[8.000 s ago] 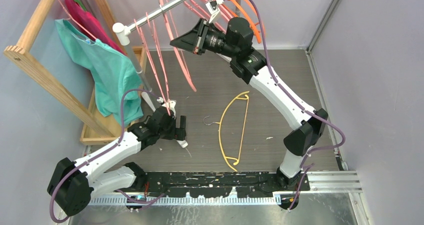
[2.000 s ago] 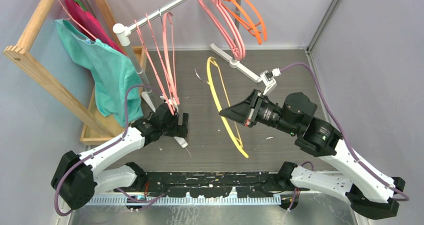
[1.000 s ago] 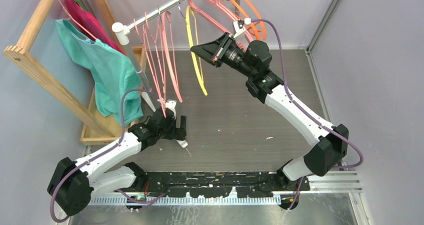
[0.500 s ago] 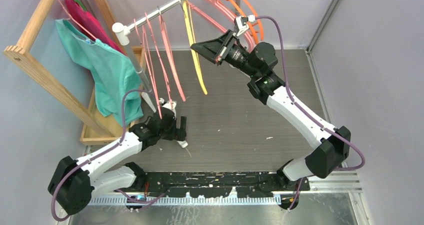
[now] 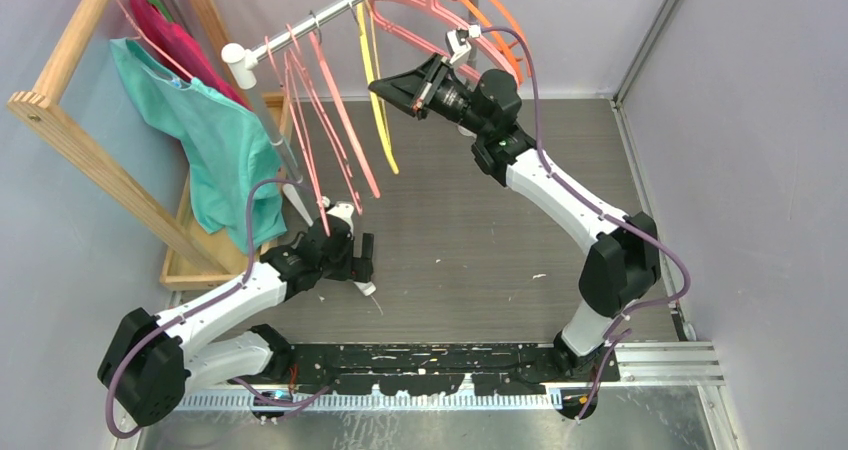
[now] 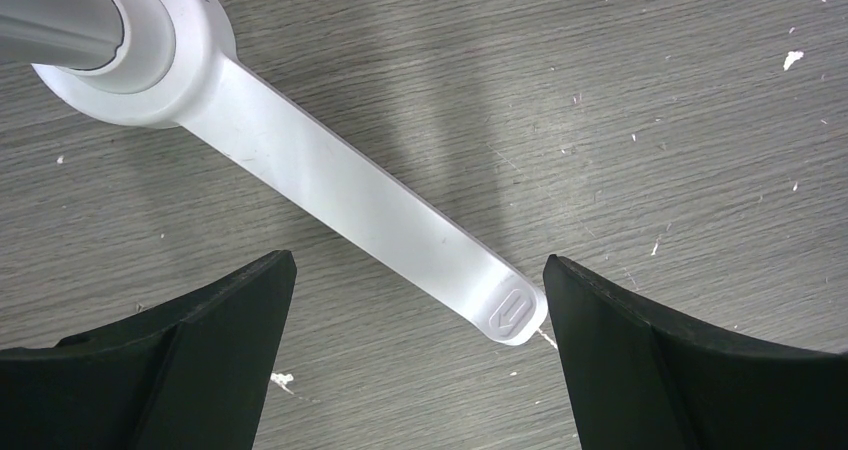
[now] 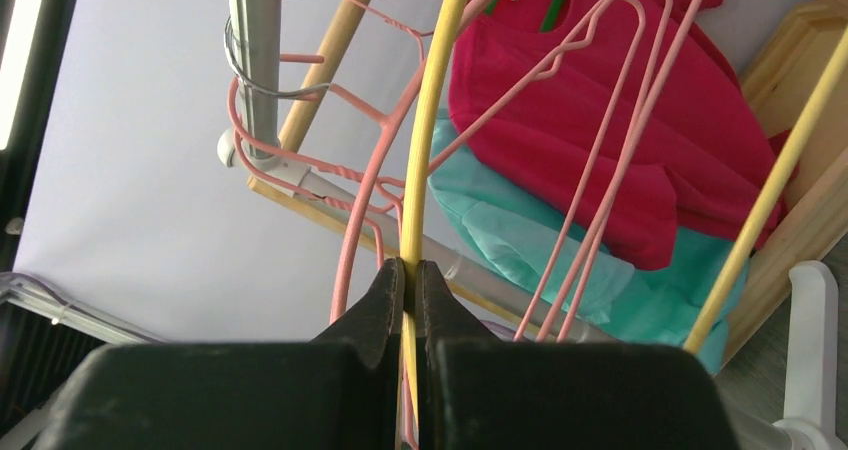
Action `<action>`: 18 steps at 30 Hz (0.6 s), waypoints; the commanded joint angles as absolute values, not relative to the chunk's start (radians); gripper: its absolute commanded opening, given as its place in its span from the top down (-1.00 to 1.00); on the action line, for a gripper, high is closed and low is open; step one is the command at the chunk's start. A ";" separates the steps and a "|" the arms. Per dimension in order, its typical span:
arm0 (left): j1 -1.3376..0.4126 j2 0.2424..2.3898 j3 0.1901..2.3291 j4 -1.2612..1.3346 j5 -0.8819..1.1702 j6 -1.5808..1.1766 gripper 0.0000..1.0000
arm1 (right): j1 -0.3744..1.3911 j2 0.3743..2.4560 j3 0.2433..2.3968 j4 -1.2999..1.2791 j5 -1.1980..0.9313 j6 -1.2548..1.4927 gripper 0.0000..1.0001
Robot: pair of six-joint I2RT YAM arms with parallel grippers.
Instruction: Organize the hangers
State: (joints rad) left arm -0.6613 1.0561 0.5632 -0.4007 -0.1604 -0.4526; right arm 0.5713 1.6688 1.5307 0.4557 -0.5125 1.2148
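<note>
My right gripper (image 5: pixel 378 87) is raised beside the silver rail (image 5: pixel 330 11) and shut on a thin yellow hanger (image 5: pixel 372 90), whose top is up at the rail. In the right wrist view the jaws (image 7: pixel 410 270) pinch the yellow wire (image 7: pixel 430 120). Several thin pink hangers (image 5: pixel 320 120) hang on the rail to its left. Thick pink hangers (image 5: pixel 405 25) and orange hangers (image 5: pixel 495 30) hang further along. My left gripper (image 5: pixel 352 261) is open and empty, low over the floor, straddling the rack's white foot (image 6: pixel 350 195).
A wooden frame (image 5: pixel 90 160) at the left carries a pink hanger with teal and magenta garments (image 5: pixel 215 135). The rack's white post (image 5: pixel 262 105) stands by my left gripper. Grey walls close in the back and right.
My right gripper carried the yellow hanger from the floor up to the rail and has now shifted it a little left toward the pink hangers. The left arm has hardly moved.
</note>
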 commanded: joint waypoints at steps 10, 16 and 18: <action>-0.666 1.062 0.569 -0.359 -0.154 -0.448 -0.96 | 0.558 1.420 1.320 0.364 -0.423 0.946 -0.97; -0.667 1.099 0.568 -0.356 -0.161 -0.454 -0.96 | 0.561 1.286 1.173 0.159 -0.266 0.701 -1.00; -0.668 1.113 0.569 -0.358 -0.163 -0.458 -0.96 | 0.566 1.235 1.103 0.072 -0.165 0.599 -1.00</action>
State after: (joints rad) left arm -0.6621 1.0939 0.5632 -0.3988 -0.1570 -0.4538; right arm 0.5606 1.3293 1.1927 0.2398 -0.3531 0.8436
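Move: The right gripper, still shut on the yellow hanger, has the hanger's spot on the rail roughly 9 cm ahead, 2 cm to the left and 7 cm above. The nearest pink wire hanger hangs about 6 cm left, 2 cm back and 5 cm lower; the thick pink hangers are about 8 cm to the right and 8 cm ahead, near hand height. From the left gripper that rail spot lies some 22 cm ahead, 4 cm right and 42 cm up. Let go of the yellow hanger on the rail: spread the right fingers from shut to fully open, then draw the gripper out to the right and down, about 6 cm each way, easing back some 3 cm. Dip the pointing fingertips about 15 degrees and swing them clockwise nearly as much while backing away from the rail. ##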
